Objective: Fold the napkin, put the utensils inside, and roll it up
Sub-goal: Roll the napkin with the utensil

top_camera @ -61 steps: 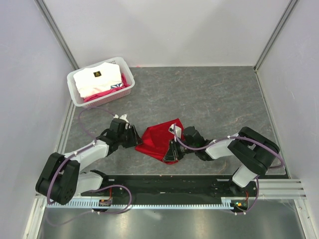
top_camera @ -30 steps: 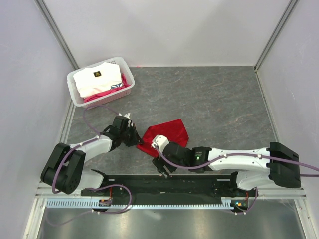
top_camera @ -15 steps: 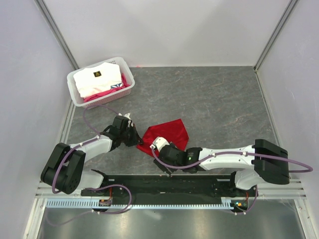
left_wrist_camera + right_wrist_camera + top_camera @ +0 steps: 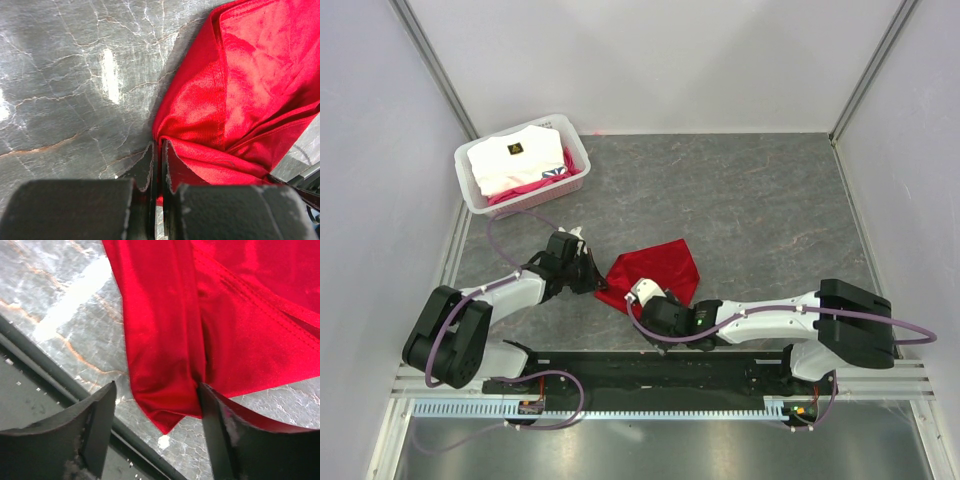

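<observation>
The red napkin (image 4: pixel 658 263) lies bunched and partly folded on the grey table. My left gripper (image 4: pixel 591 279) is at its left corner. In the left wrist view that gripper (image 4: pixel 159 156) is shut, with a fold of the napkin (image 4: pixel 240 85) pinched between its fingers. My right gripper (image 4: pixel 638 300) reaches in low from the right to the napkin's near corner. The right wrist view shows this gripper (image 4: pixel 157 387) open, its fingers either side of the pointed corner of the napkin (image 4: pixel 225 315), the right finger touching the cloth. The utensils are out of view.
A white basket (image 4: pixel 470 192) holding white and pink fabric stands at the back left. The black base rail (image 4: pixel 660 368) runs along the near table edge, close under the right gripper, and shows as a dark strip (image 4: pixel 45 385) there. Walls close in the sides.
The right arm let go of the napkin and turned at its near corner. The napkin settled flatter. Lately the right jaws opened wide. The left gripper closed on the napkin.
</observation>
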Tool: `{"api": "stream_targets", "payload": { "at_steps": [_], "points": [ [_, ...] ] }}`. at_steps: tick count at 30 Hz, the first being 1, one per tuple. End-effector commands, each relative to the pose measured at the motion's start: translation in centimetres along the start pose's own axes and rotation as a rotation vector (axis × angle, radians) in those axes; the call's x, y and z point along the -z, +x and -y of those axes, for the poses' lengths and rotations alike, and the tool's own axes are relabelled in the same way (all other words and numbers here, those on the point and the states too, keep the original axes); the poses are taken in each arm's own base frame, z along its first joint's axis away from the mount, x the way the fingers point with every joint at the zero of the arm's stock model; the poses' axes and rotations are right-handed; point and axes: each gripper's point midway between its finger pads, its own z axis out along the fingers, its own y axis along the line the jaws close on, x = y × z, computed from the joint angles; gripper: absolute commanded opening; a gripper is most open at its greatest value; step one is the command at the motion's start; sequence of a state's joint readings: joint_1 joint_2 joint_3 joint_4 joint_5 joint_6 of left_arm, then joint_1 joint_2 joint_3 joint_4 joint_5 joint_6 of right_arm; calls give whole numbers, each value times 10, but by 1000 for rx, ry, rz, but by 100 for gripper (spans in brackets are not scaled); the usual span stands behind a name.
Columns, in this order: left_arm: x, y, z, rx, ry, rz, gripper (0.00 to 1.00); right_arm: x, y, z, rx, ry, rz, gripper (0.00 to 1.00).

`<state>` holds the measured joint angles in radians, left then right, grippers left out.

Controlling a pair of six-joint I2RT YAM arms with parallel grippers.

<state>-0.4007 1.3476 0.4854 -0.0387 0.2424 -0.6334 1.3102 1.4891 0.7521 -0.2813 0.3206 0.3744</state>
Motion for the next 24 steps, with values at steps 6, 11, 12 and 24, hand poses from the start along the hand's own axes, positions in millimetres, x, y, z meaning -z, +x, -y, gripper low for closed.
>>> {"api": "stream_targets", "payload": {
  "at_steps": [6, 11, 12, 24],
  "points": [
    [2, 10, -10, -35, -46, -51, 2, -16, 27, 7, -47, 56, -78, 49],
    [1, 10, -10, -39, -49, -57, 2, -17, 33, 2, -62, 13, -93, 39],
    [2, 9, -10, -36, -49, -58, 2, -17, 32, 0, -66, 1, -87, 39],
    [1, 1, -7, -48, -57, -51, 2, -14, 29, -2, -67, -33, -99, 53]
  ]
}}
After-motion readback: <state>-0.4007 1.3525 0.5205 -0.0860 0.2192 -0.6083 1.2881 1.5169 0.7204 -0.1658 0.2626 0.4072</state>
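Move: The rolled napkin's near right end lies between the right hand's open fingers, straight below the hand point by about 1 cm. The left end, still pinched in the left fingers, is some 11 cm ahead of the right hand and 10 cm to its left; the unrolled flap spreads about 14 cm ahead, straight out. From the left hand, that right end is roughly 11 cm back and 10 cm to the right. The near right end of the napkin roll is taken between the right fingers, which close from wide to a bit under half open and stop with cloth between both pads. Meanwhile the right hand sinks about 1 cm onto the end, then slides some 1.5 cm left, its left side tilting up roughly 5 degrees. The left fingers stay shut on the other end, almost still. ##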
